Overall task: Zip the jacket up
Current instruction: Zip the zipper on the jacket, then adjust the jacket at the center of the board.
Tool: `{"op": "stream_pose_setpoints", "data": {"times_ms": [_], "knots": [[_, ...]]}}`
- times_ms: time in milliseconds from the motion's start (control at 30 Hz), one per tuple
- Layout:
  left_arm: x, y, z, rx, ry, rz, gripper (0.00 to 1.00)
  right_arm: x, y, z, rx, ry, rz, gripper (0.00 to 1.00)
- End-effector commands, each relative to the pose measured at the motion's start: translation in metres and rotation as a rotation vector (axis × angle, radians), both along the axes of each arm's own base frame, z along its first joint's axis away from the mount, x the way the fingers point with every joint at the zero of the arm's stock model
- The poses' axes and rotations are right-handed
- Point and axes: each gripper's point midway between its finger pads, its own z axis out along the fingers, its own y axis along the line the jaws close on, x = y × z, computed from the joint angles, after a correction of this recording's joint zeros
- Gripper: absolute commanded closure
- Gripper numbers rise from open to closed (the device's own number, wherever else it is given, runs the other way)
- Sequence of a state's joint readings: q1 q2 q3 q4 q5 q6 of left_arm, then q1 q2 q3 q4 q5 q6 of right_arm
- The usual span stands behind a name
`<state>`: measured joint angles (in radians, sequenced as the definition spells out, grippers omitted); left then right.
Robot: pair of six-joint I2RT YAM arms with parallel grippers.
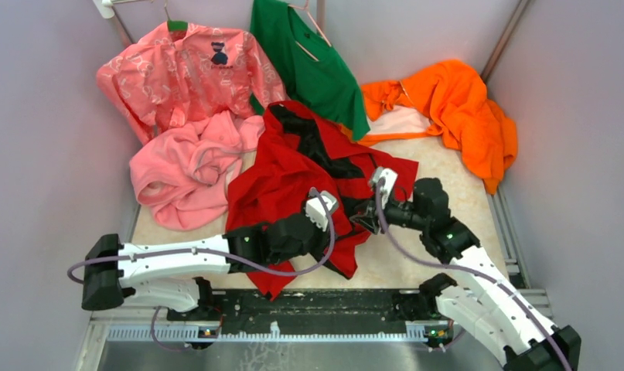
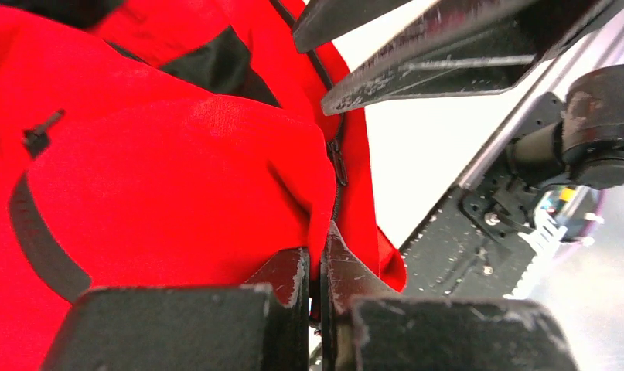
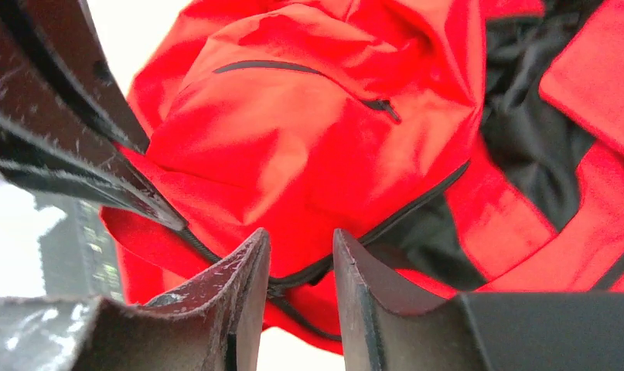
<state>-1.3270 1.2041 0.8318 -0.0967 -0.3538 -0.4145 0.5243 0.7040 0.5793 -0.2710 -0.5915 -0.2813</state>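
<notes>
The red jacket lies crumpled in the middle of the table, its dark lining showing near the collar. My left gripper is shut on the jacket's bottom edge beside the front zipper; red cloth is pinched between its fingertips. My right gripper faces it from the right and is open. In the right wrist view its tips stand either side of the dark zipper line, the slider just beyond them. A slanted pocket zip shows on the jacket.
A pink fleece touches the jacket's left side. A pink patterned shirt and a green shirt hang at the back, with an orange garment at the back right. A metal rail runs along the near edge; walls close both sides.
</notes>
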Motion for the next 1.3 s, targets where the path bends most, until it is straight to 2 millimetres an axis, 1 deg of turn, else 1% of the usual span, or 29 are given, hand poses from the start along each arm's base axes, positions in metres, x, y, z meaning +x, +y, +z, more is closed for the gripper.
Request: {"op": "stream_pose_setpoints", "data": {"times_ms": [0,67,133,200,267,300,333,367,400,433,500,533,600,667,700,733,767,800,833,900,967,1000,1067,1133,1167,1267], "knots": [[0.016,0.005,0.009,0.150,-0.142,-0.016,1.00,-0.018,0.011,0.026,0.303,0.496,-0.080,0.63],[0.014,0.001,0.005,0.163,-0.143,-0.037,1.00,-0.028,0.013,0.016,0.327,0.630,-0.093,0.64],[0.007,-0.006,-0.001,0.136,-0.118,-0.060,1.00,-0.032,0.013,0.006,0.337,0.722,-0.115,0.64],[-0.001,-0.009,-0.011,0.087,-0.075,-0.072,1.00,-0.029,0.012,-0.009,0.340,0.781,-0.171,0.64],[-0.007,-0.007,-0.019,0.037,-0.021,-0.058,1.00,-0.022,0.011,-0.023,0.331,0.818,-0.217,0.63],[-0.008,-0.005,-0.022,0.013,0.000,-0.044,1.00,-0.017,0.010,-0.029,0.322,0.825,-0.243,0.62],[-0.009,0.000,-0.021,-0.014,0.018,-0.018,1.00,-0.013,0.009,-0.036,0.307,0.835,-0.268,0.60],[-0.007,0.007,-0.024,-0.021,0.028,0.007,1.00,-0.007,0.008,-0.042,0.293,0.840,-0.285,0.57],[-0.003,0.009,-0.017,-0.063,0.033,0.029,1.00,0.003,0.007,-0.039,0.290,0.809,-0.292,0.54],[0.000,0.014,-0.015,-0.079,0.050,0.041,1.00,0.018,0.005,-0.034,0.280,0.747,-0.303,0.47],[0.001,0.020,-0.015,-0.125,0.117,0.045,1.00,0.059,-0.006,-0.018,0.271,0.586,-0.358,0.30],[-0.002,0.025,-0.018,-0.146,0.165,0.042,1.00,0.079,-0.015,-0.011,0.256,0.507,-0.388,0.24],[-0.019,0.029,-0.034,-0.183,0.287,0.010,1.00,0.109,-0.025,-0.005,0.149,0.336,-0.381,0.17],[-0.035,0.033,-0.052,-0.232,0.395,-0.007,1.00,0.130,-0.027,-0.006,0.067,0.255,-0.362,0.13],[-0.041,0.035,-0.060,-0.249,0.437,-0.007,1.00,0.139,-0.024,-0.008,0.042,0.254,-0.343,0.12],[-0.046,0.038,-0.066,-0.259,0.475,-0.002,1.00,0.151,-0.019,-0.005,0.025,0.260,-0.322,0.12],[-0.048,0.039,-0.070,-0.275,0.499,0.008,1.00,0.158,-0.013,-0.012,-0.008,0.325,-0.284,0.09],[-0.048,0.041,-0.074,-0.279,0.510,0.015,1.00,0.167,-0.004,-0.016,-0.039,0.376,-0.238,0.08],[-0.049,0.044,-0.077,-0.280,0.520,0.023,1.00,0.178,0.004,-0.035,-0.096,0.443,-0.194,0.08],[-0.049,0.045,-0.078,-0.298,0.529,0.028,1.00,0.200,0.023,-0.041,-0.171,0.421,-0.140,0.07],[-0.055,0.047,-0.081,-0.300,0.550,0.014,1.00,0.211,0.046,-0.042,-0.197,0.324,-0.079,0.03],[-0.055,0.049,-0.082,-0.301,0.552,0.019,1.00,0.214,0.057,-0.045,-0.214,0.282,-0.058,0.02],[-0.056,0.053,-0.085,-0.315,0.559,0.028,1.00,0.213,0.080,-0.060,-0.240,0.276,-0.006,0.02],[-0.058,0.056,-0.086,-0.333,0.564,0.028,1.00,0.213,0.100,-0.075,-0.239,0.333,0.028,0.02],[-0.054,0.058,-0.087,-0.342,0.555,0.049,1.00,0.214,0.109,-0.080,-0.230,0.359,0.035,0.02],[-0.054,0.062,-0.088,-0.346,0.556,0.063,1.00,0.211,0.135,-0.093,-0.210,0.423,0.063,0.02]]}}
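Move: The upper front edge of the jacket, beside the black lining, lies about 21 cm ahead of my right hand, 12 cm to its left and 14 cm lower. From that hand the zip slider is level fore and aft, 2 cm left and 4 cm down, and the chest pocket zip some 8 cm ahead and 13 cm left. My left hand holds the lower front; the table spot for it is roughly 6 cm back, 6 cm left and 14 cm down. My right hand leaves the zip slider: it dips about 7 cm, tipping down, then sweeps over 20 cm forward up the jacket while its fingers spread wide. From there it swings left and sinks over the upper front edge, tilting partly back up from its steepest tip. My left hand keeps its pinch on the lower front and draws it down, left and back towards the table's front edge, tipping some 30 degrees downward. ##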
